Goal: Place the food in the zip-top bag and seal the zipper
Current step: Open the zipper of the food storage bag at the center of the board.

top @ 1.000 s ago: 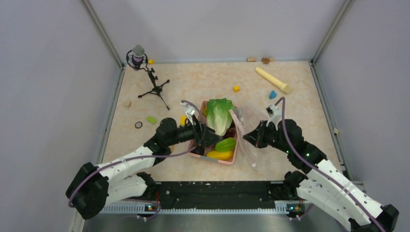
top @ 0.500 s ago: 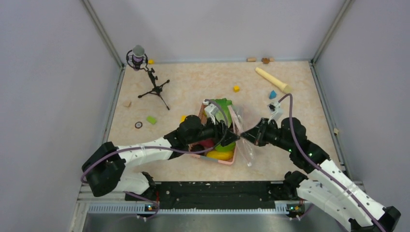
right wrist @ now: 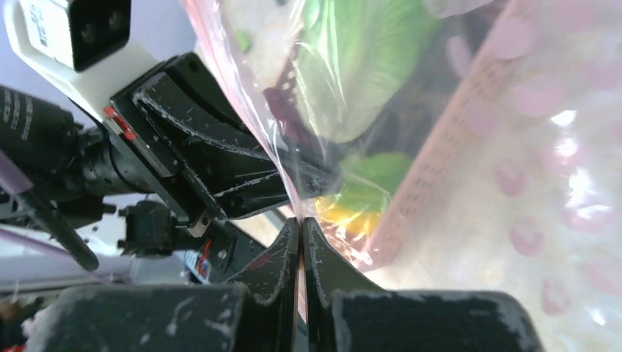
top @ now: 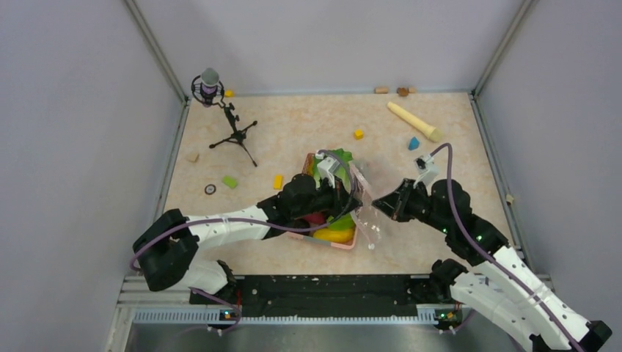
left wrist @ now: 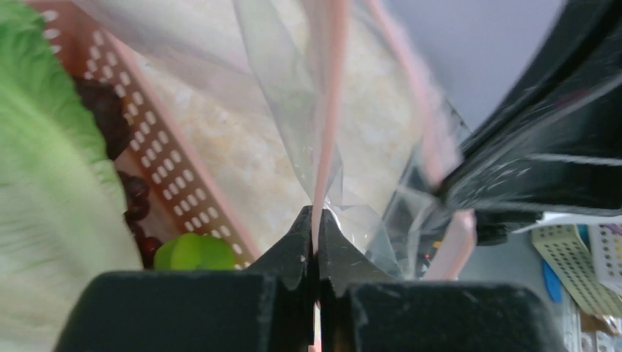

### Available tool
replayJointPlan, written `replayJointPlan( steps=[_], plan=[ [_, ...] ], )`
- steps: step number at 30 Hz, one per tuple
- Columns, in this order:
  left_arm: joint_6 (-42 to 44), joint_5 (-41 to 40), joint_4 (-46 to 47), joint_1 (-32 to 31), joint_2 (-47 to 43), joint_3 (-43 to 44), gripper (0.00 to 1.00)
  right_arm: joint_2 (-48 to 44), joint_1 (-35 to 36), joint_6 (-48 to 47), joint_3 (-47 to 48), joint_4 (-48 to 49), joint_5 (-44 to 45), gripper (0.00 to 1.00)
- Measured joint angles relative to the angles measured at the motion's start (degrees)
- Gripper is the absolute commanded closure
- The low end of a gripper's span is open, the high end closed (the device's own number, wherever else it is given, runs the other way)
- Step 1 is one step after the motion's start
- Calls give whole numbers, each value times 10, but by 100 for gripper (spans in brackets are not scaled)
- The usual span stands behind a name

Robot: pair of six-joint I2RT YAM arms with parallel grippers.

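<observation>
The zip-top bag (top: 365,214) hangs clear and crinkled between my two grippers, just right of the pink basket (top: 345,246). My left gripper (top: 352,196) reaches over the basket and is shut on the bag's pinkish zipper (left wrist: 326,110) strip, as the left wrist view (left wrist: 317,220) shows. My right gripper (top: 377,200) is shut on the opposite bag edge (right wrist: 299,224). The food lies in the basket: lettuce head (top: 339,157), green pod (left wrist: 194,251), yellow fruit (top: 330,235), dark pieces (left wrist: 110,125). Through the plastic, the right wrist view shows the lettuce (right wrist: 359,66).
A microphone on a tripod (top: 220,110) stands back left. A beige rolling pin (top: 414,121) lies back right. Small blocks are scattered about: yellow (top: 359,134), blue (top: 414,144), green (top: 230,181), yellow (top: 278,181). Grey walls enclose the table.
My left arm swung right across the basket and its gripper went from open to shut on the bag's zipper edge. The right gripper shifted slightly, still holding the bag.
</observation>
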Motion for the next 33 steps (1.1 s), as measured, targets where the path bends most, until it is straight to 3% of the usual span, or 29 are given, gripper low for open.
replayJointPlan(
  steps=[12, 16, 17, 21, 27, 29, 30, 33],
  plan=[
    [1, -122, -137, -1, -28, 22, 100, -56, 0, -41, 80, -178, 275, 100],
    [0, -130, -155, -5, -29, 36, 100, -48, 0, -47, 80, -205, 310, 100],
    [0, -130, -157, -5, -30, 38, 100, -44, 0, -52, 80, -205, 308, 96],
    [-5, -123, -171, -5, -29, 43, 100, -21, 0, -89, 80, -177, 261, 64],
    [-19, -100, -175, -7, -7, 66, 100, 33, 0, -136, 79, -102, 163, 32],
    [-22, -97, -175, -10, -4, 68, 100, 54, 1, -143, 79, -84, 150, 9],
    [-24, -95, -176, -11, -3, 68, 100, 66, 4, -149, 79, -77, 146, 2],
    [-28, -94, -178, -13, -3, 68, 100, 89, 22, -159, 79, -67, 141, 1]
  ],
)
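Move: Each hand already pinches one lip of the zip-top bag's mouth. From the right hand, the lip in the left fingers lies some 4 cm to its left and about level; the zipper's white end hangs roughly 12 cm back. The left hand sees the right-held lip about 4 cm to its right. From the left hand, the green pepper lies 4 cm left and about 12 cm below, the lettuce 10 cm ahead, 6 cm left and 10 cm down. Rightward first, the right hand swings about 10 cm away from the left hand, turning some 25 degrees clockwise. It then lets go of its lip and comes back left about 8 cm towards the left-held lip, easing forward and opening wide. The left hand keeps its pinch, shifting a couple of centimetres forward, left and down, then easing partly back. ##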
